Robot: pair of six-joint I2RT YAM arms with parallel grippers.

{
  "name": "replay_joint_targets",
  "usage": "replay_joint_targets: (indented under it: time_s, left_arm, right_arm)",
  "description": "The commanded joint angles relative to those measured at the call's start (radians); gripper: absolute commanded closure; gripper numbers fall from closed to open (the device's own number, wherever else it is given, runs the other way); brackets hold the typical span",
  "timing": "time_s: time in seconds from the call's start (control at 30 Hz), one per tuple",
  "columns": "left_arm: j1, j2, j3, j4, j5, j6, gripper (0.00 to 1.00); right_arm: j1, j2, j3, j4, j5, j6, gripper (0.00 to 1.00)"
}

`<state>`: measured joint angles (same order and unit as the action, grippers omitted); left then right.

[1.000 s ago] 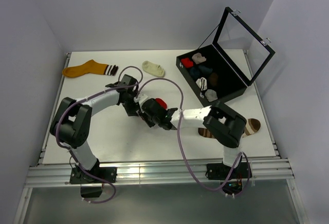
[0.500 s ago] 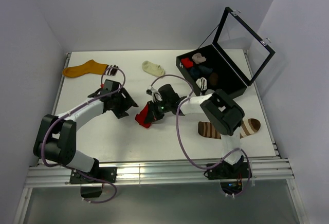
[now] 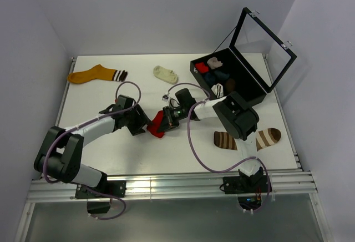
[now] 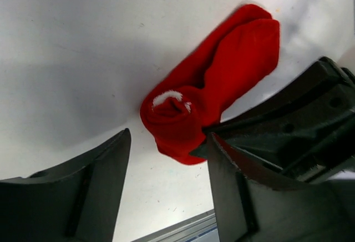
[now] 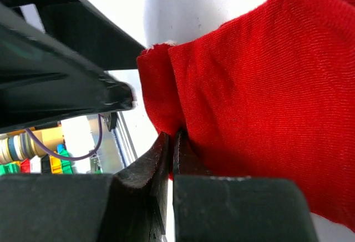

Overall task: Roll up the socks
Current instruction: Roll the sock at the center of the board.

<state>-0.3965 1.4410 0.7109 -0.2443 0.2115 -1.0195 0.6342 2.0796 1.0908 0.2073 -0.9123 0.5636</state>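
A plain red sock (image 3: 156, 124) lies partly folded on the white table's middle. My right gripper (image 3: 166, 120) is shut, pinching that red sock (image 5: 249, 86) at its edge, fingertips pressed together (image 5: 173, 145). The left gripper (image 3: 145, 126) stands open just left of the sock. In the left wrist view the red sock's (image 4: 213, 86) rolled end sits just beyond the open left gripper (image 4: 166, 159), with nothing between its fingers. A dark brown striped sock (image 3: 266, 137) lies at the front right, partly behind the right arm. A cream ankle sock (image 3: 165, 74) rests at the back.
An orange sock with a striped cuff (image 3: 91, 75) lies at the back left. An open black case (image 3: 252, 95) holding several rolled socks stands at the back right, lid raised. Purple cables loop over both arms. Metal rails run along the table's near edge.
The left gripper let go, drew back left, then came in again toward the sock's end. The right gripper turned and stayed shut on the red sock.
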Motion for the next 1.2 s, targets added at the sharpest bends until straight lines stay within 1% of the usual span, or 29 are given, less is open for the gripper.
replay_joint_targets:
  time_s: [0.0,0.13,0.17,0.27,0.37,0.4,0.47,0.5,0.57,0.6,0.67,0.7,0.73,0.8,0.83,0.87,0.93,1.17]
  left_arm:
    - [-0.008,0.036,0.007,0.043,0.006,-0.017,0.4]
    - [-0.015,0.084,0.022,0.019,-0.007,-0.002,0.48]
    - [-0.015,0.094,0.027,0.013,-0.011,0.004,0.52]
    - [-0.015,0.128,0.039,-0.003,-0.017,0.01,0.57]
    - [-0.016,0.151,0.05,-0.016,-0.026,0.016,0.6]
    - [-0.016,0.154,0.065,-0.035,-0.035,0.021,0.6]
    - [-0.016,0.167,0.079,-0.059,-0.05,0.036,0.62]
    - [-0.018,0.176,0.094,-0.067,-0.053,0.042,0.62]
    - [-0.018,0.185,0.108,-0.079,-0.058,0.056,0.63]
    - [-0.018,0.197,0.123,-0.09,-0.06,0.061,0.62]
    - [-0.018,0.211,0.143,-0.105,-0.058,0.079,0.63]
    - [-0.018,0.228,0.166,-0.116,-0.057,0.085,0.64]
    - [-0.018,0.236,0.176,-0.128,-0.057,0.094,0.64]
    - [-0.019,0.254,0.202,-0.141,-0.057,0.107,0.65]
    - [-0.019,0.26,0.212,-0.159,-0.055,0.113,0.65]
    - [-0.019,0.269,0.223,-0.17,-0.057,0.125,0.65]
    - [-0.019,0.288,0.252,-0.188,-0.054,0.136,0.65]
    - [-0.025,0.311,0.286,-0.208,-0.046,0.147,0.65]
  right_arm:
    - [0.001,0.042,0.015,-0.077,0.044,-0.013,1.0]
    - [-0.001,0.036,0.021,-0.095,0.061,-0.03,1.0]
    - [0.001,0.028,0.023,-0.108,0.069,-0.034,1.0]
    - [0.001,0.002,0.023,-0.117,0.096,-0.057,0.98]
    - [0.004,-0.029,0.023,-0.149,0.125,-0.091,0.87]
    - [0.008,-0.041,0.021,-0.157,0.156,-0.117,0.75]
    - [0.021,-0.087,0.018,-0.187,0.202,-0.149,0.66]
    - [0.036,-0.108,0.009,-0.19,0.267,-0.177,0.6]
    - [0.054,-0.182,-0.024,-0.181,0.335,-0.2,0.56]
    - [0.077,-0.206,-0.034,-0.183,0.436,-0.227,0.54]
    - [0.107,-0.278,-0.061,-0.189,0.562,-0.264,0.52]
    - [0.125,-0.3,-0.069,-0.19,0.626,-0.31,0.51]
    - [0.169,-0.317,-0.074,-0.193,0.748,-0.332,0.51]
    - [0.22,-0.355,-0.083,-0.194,0.863,-0.398,0.49]
    - [0.246,-0.363,-0.085,-0.189,0.966,-0.418,0.48]
    - [0.293,-0.372,-0.083,-0.183,1.002,-0.445,0.48]
    - [0.343,-0.36,-0.074,-0.184,1.07,-0.47,0.47]
    - [0.427,-0.268,0.006,-0.189,1.177,-0.545,0.46]
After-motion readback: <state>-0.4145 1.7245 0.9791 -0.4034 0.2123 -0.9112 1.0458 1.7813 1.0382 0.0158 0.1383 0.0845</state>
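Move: The red sock's rolled cuff end lies just under the left hand's open fingers, about 1 cm ahead, 2 cm to the right and 2 cm below. It is some 2 cm ahead and 2 cm left of the right hand, level with it; that hand still pinches its near edge. The flat toe runs on from the roll, about 5 cm farther out and 6 cm to the right of it. The pale sock lies roughly 22 cm ahead of the left hand and 7 cm to its right, 3 cm lower. Down first, by about 2.5 cm, the left hand closes its spread fingers partway around the roll, then pushes forward and slightly right, toward the toe, about 2.5 cm. Meanwhile the right hand opens, lets go of the cuff edge and lifts about 3.5 cm, tipping its fingers some 60 degrees from sideways to steeply down and forward, then sinks a little, staying open above the roll. ##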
